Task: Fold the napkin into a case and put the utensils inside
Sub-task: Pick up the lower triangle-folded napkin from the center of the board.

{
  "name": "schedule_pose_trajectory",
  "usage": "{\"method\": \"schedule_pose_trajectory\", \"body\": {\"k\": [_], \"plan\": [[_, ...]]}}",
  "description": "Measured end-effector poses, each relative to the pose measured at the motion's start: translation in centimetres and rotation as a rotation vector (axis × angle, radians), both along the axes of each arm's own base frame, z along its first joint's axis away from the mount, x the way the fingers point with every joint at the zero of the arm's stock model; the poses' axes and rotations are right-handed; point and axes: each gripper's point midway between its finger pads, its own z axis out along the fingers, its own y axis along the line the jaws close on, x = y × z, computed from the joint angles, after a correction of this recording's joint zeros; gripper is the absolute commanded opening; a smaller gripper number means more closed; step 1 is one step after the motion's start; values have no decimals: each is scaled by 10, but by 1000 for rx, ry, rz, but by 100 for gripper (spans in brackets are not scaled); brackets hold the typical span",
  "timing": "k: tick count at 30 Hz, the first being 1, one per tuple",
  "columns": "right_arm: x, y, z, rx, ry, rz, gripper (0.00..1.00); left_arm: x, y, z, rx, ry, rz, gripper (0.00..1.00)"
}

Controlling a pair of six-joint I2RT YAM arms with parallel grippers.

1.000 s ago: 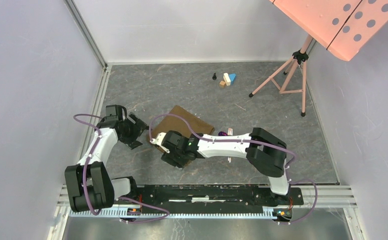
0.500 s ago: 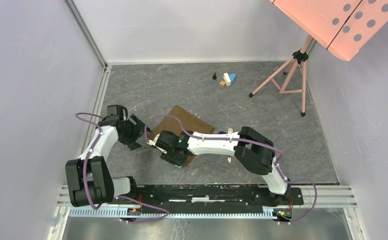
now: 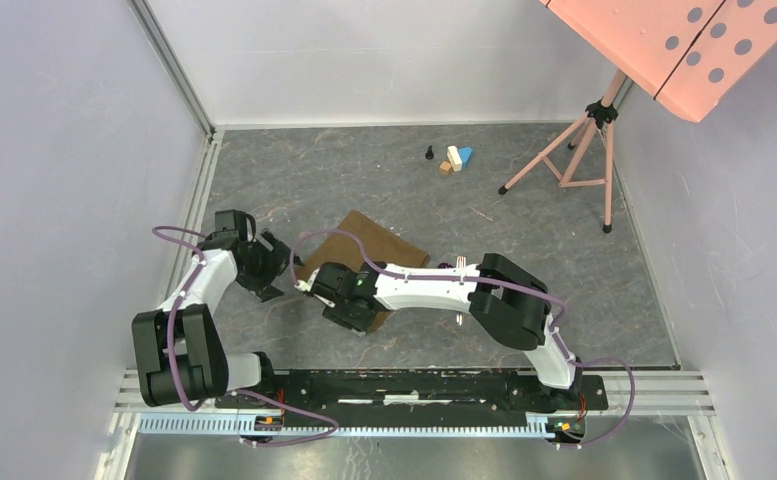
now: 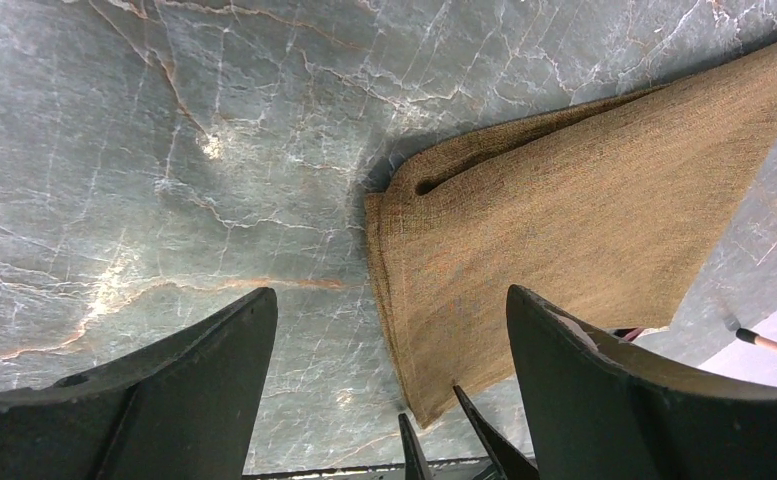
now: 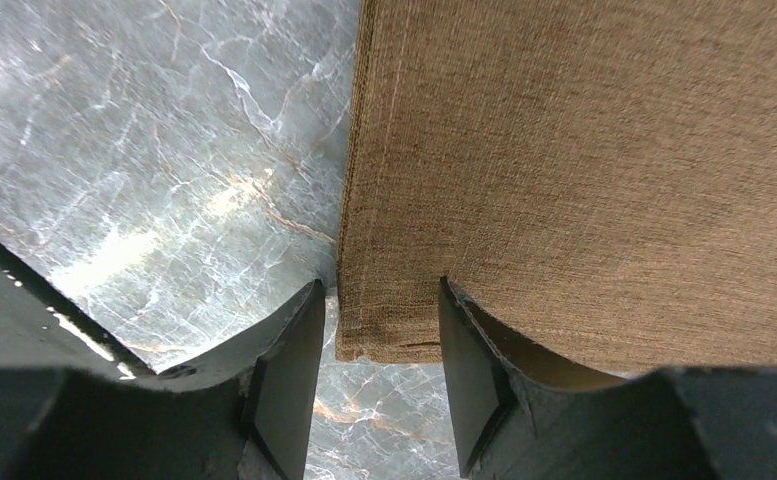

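Observation:
The brown napkin (image 3: 369, 245) lies folded flat on the marble floor, also seen in the left wrist view (image 4: 564, 230) and the right wrist view (image 5: 584, 170). My right gripper (image 3: 309, 288) (image 5: 379, 285) straddles its near left corner, jaws partly apart, the cloth between them unpinched. My left gripper (image 3: 282, 262) (image 4: 389, 295) hovers wide open over the napkin's left edge, holding nothing. Of the utensils, only the fork (image 3: 460, 264) and the purple end of another peek out from under my right forearm, which covers the rest.
Small coloured toy blocks (image 3: 454, 158) lie at the back. A pink tripod stand (image 3: 584, 150) with a pink board stands back right. Metal rails run along the left wall and the near edge.
My right gripper stayed at the napkin's near left corner and its jaws narrowed. The left gripper edged slightly toward the cloth and opened a little wider.

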Motion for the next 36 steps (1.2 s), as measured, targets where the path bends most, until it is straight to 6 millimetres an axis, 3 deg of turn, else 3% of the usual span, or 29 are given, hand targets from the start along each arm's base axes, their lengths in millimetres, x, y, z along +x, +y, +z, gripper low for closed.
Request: {"method": "schedule_pose_trajectory", "body": {"k": [8, 15, 17, 24, 28, 36], "plan": [[-3, -3, -7, 4, 6, 0, 49, 1, 1, 0, 1, -2, 2, 91], [1, 3, -8, 46, -17, -8, 8, 2, 1, 2, 5, -8, -6, 92], [3, 5, -8, 63, -31, -12, 0, 2, 1, 2, 4, -8, -7, 92], [7, 4, -5, 135, -52, -20, 0, 1, -3, 4, -17, -16, -16, 92], [8, -11, -2, 224, -16, -62, 0, -6, -10, 8, -48, -42, -29, 91], [27, -25, 23, 518, 129, -204, 0, -24, -37, 2, -151, -77, -63, 83]]}}
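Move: The napkin's near corner lies right between the right hand's half-open fingers, about 1 cm below the hand point. The fork is some 20 cm to the right of that hand and 8 cm ahead, with the spoon about 3 cm beyond the fork to the right. From the left hand, the napkin's left corner is 1 cm ahead, 2 cm right and 4 cm below; the near corner is about 15 cm right and 11 cm back. Right fingers pinch the near corner, then lift it about 3 cm, forward-right; open left hand shifts 4 cm right-back. ##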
